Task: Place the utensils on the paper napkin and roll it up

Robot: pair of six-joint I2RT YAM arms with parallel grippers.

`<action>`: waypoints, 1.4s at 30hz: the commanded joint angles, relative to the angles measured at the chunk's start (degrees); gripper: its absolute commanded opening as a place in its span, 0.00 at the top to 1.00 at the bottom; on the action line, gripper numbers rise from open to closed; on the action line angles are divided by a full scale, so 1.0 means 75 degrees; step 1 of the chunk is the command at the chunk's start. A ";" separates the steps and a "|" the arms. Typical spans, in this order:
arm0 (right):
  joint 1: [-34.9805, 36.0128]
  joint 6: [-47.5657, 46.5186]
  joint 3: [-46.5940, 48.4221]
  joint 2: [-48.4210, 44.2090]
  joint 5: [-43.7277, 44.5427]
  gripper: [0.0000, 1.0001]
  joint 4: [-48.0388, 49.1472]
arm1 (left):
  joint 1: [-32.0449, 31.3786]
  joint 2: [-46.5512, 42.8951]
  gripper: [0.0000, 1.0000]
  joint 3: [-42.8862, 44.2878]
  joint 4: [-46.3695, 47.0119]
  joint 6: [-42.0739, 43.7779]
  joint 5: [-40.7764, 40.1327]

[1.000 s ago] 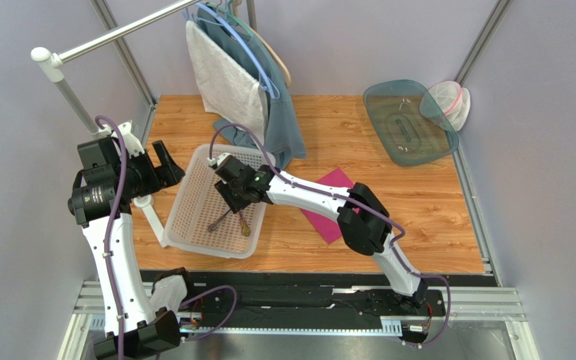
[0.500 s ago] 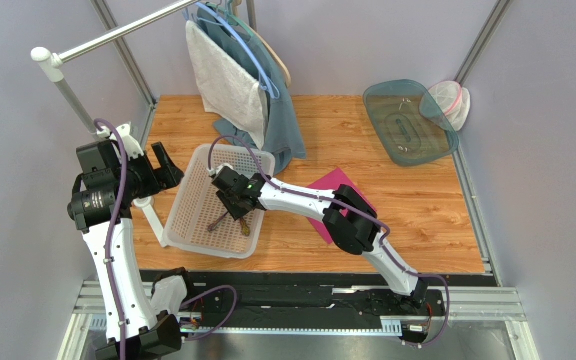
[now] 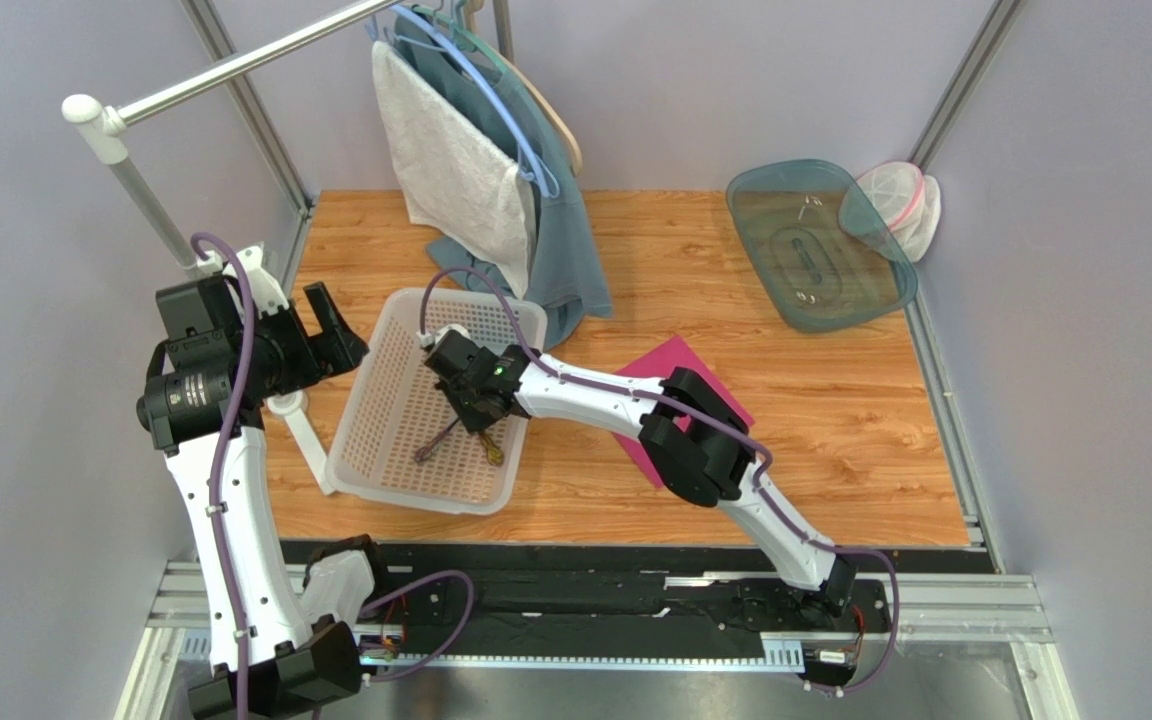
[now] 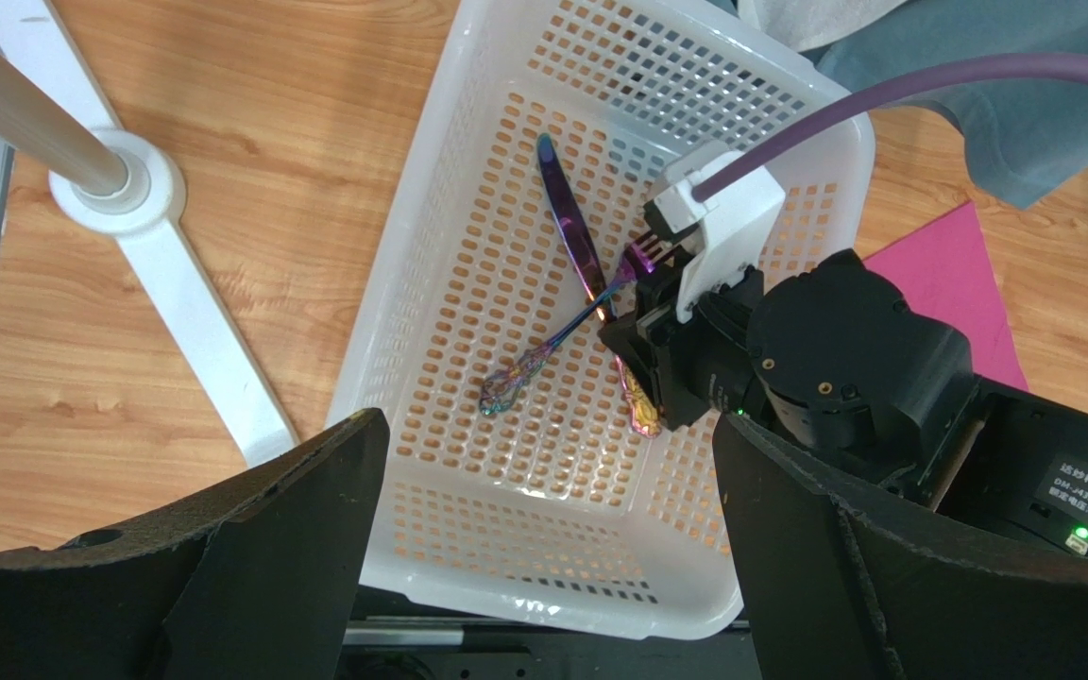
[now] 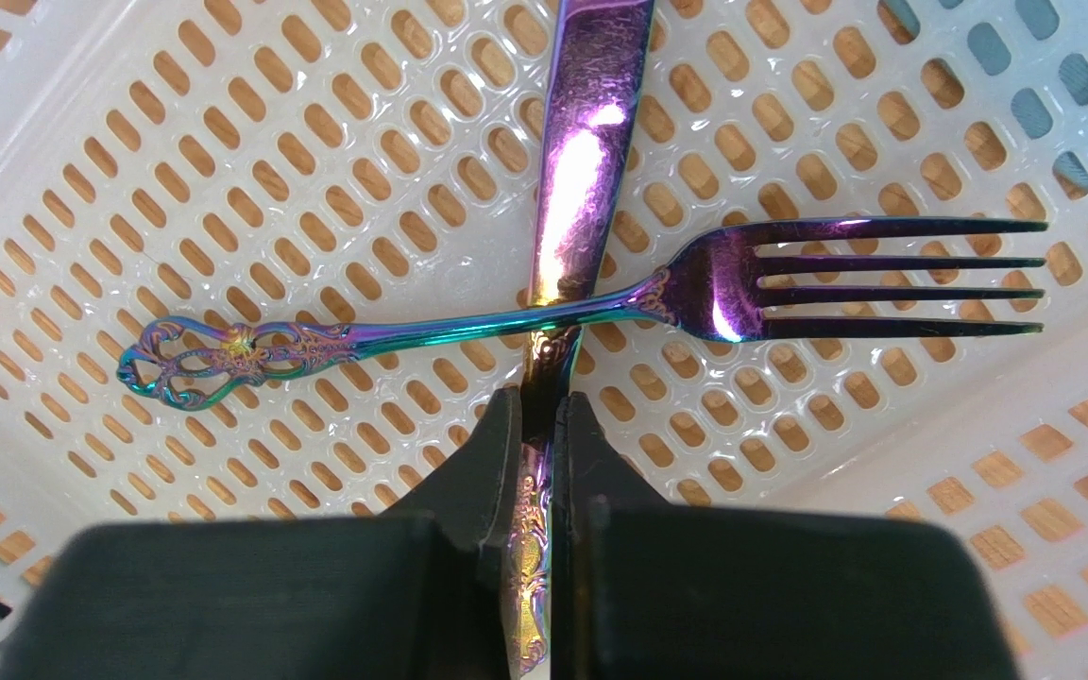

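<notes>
A white perforated basket [image 3: 387,338] holds an iridescent purple knife [image 5: 585,156] and a fork [image 5: 734,291] crossed over each other. My right gripper [image 5: 536,411] is down in the basket, shut on the knife's handle just below the crossing; it also shows in the top view [image 3: 474,413]. The fork [image 4: 550,347] lies loose across the knife [image 4: 564,213]. The magenta paper napkin [image 3: 672,368] lies flat on the table right of the basket, partly hidden by the right arm. My left gripper [image 4: 547,425] is open and empty, above the basket's left side [image 3: 330,333].
A rack post with a round white foot [image 4: 117,177] stands just left of the basket. A grey-white towel [image 3: 447,158] and a teal cloth [image 3: 567,248] hang behind it. A teal tray [image 3: 815,248] and a bowl [image 3: 898,203] sit at the back right.
My right arm has reached further down into the basket, bringing its gripper onto the knife handle. The left arm has barely moved.
</notes>
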 commanded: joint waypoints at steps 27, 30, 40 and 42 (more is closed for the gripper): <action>-0.0184 -0.1107 0.0828 -0.1663 -0.0222 1.00 0.0114 | 0.0068 0.0274 0.06 -0.0135 0.0504 -0.0041 0.0388; -0.0172 -0.1283 0.0817 -0.1850 -0.0094 1.00 0.0160 | 0.0056 0.0297 0.06 -0.0123 0.0539 -0.0076 0.0435; -0.0382 -0.1577 -0.0737 -0.3523 -0.0198 1.00 0.0055 | 0.0056 0.0157 0.04 -0.0228 0.0867 0.0076 0.0692; -0.0511 -0.1541 -0.1348 -0.3970 -0.0327 1.00 0.0078 | 0.0056 0.0075 0.02 -0.0310 0.0972 0.0181 0.0938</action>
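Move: The knife is already pinched by its handle in the right hand, on the basket floor. The pink napkin it is bound for lies about 25 cm to that hand's right and 2 cm ahead, at nearly the same height. The fork lies across the knife, its middle about 2 cm ahead and 2 cm left; the basket's middle is some 4 cm ahead and 5 cm left. From the left hand the napkin is roughly 37 cm right, 7 cm ahead and 26 cm below. The knife, still gripped by its handle in the shut right fingers, is drawn barely a centimetre forward along the basket floor, then raised out from under the fork, about 16 cm nearly straight up, slowly at first. The wrist tilts some 15 degrees, fingertips swinging up; at the end the hand veers about 3 cm right and slightly back. The left hand eases only some 2 cm forward, open and empty. ##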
